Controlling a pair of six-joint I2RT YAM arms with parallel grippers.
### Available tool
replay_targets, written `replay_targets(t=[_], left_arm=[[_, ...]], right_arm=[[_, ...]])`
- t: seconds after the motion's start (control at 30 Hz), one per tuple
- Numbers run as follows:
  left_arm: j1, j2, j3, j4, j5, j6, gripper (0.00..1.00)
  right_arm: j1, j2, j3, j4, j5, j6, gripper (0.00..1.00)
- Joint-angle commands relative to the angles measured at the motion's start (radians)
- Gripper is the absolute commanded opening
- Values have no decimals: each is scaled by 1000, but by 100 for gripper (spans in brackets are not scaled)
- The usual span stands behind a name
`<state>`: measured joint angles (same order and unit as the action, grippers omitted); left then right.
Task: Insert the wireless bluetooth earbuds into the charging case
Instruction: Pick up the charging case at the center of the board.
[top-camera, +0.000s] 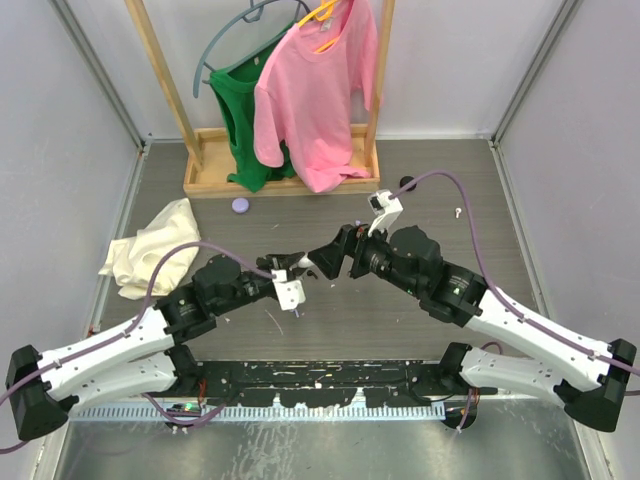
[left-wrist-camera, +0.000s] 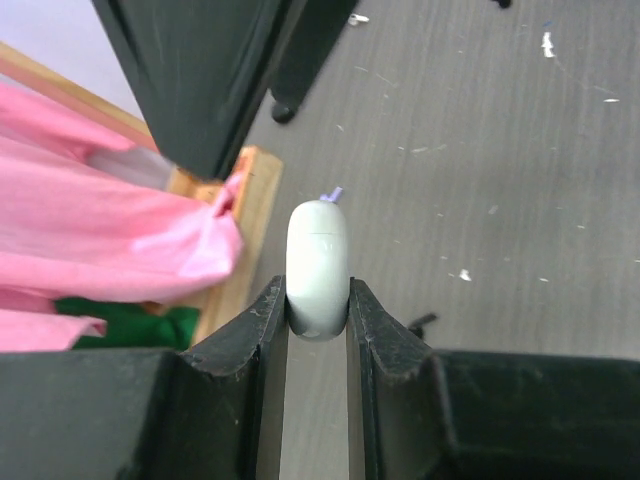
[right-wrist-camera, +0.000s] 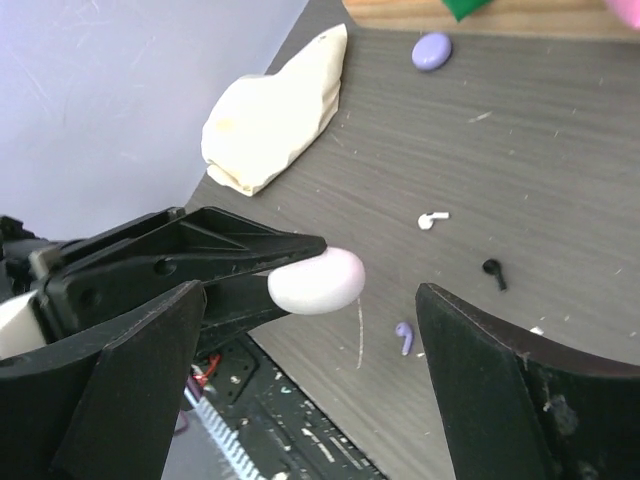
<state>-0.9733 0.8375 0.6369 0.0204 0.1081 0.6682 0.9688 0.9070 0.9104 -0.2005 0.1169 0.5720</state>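
My left gripper (left-wrist-camera: 318, 295) is shut on the charging case (left-wrist-camera: 318, 265), a closed white oval pinched by its lower end and held above the table. The right wrist view shows that case (right-wrist-camera: 317, 280) sticking out from the left fingers, in the wide gap of my open right gripper (right-wrist-camera: 312, 300), which touches nothing. Several earbuds lie on the grey table below: white, black and lilac ones (right-wrist-camera: 403, 336). A lilac tip (left-wrist-camera: 334, 194) peeks out behind the case. From above, both grippers (top-camera: 300, 265) (top-camera: 332, 262) meet mid-table.
A lilac oval case (right-wrist-camera: 431, 50) (top-camera: 240, 205) lies near the wooden rack base (top-camera: 205, 180). Pink (top-camera: 315, 95) and green (top-camera: 245, 125) shirts hang on the rack at the back. A cream cloth (top-camera: 150, 250) is crumpled at the left. Grey walls enclose the table.
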Motion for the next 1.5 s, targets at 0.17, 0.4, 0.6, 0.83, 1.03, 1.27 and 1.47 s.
replay_targets(t=[0.17,0.4,0.6,0.83,1.03,1.27,1.47], left_arm=[[-75,4,-62,320,-165,369,7],[-122,23,-99,398,-235,483,7],[-150,23,-137,462,-263,541,6],[-163,14,-150,475,-266,555,6],[-166,17,-155,462,-265,554,6],[-174,35,-160,456,-270,558,6],[-178,23,-164,440,-268,558,12]], right_arm=[[2,37,46,13,91,322,89],[1,56,1,58,90,463,80],[2,32,-79,142,130,582,71],[2,61,-99,159,110,669,62],[2,89,-112,218,53,713,53],[1,83,-122,232,50,734,43],[1,76,-134,230,60,734,32]])
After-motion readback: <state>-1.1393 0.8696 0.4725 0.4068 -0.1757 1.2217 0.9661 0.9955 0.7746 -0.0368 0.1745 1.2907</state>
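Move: The charging case is already pinched in the left fingertips, its middle about 1 cm forward and 1 cm to the right of that hand. From the open right hand it lies some 4 cm to the left, level front to back and about 5 cm lower. On the board, roughly 20 cm below the right hand, the black earbud lies 1 cm forward and 4 cm left, the white earbud 3 cm forward and 11 cm left, and the purple earbud 6 cm back and 8 cm left. Around the charging case's free end the right hand comes down about 3.5 cm and left some 3 cm, rolling its left side up and tipping its front down while its wide-open fingers narrow to pinch the case. The left hand keeps its hold, rises about 2 cm, and tilts its forward side up by some 35 degrees, presenting the case to the right fingers. ##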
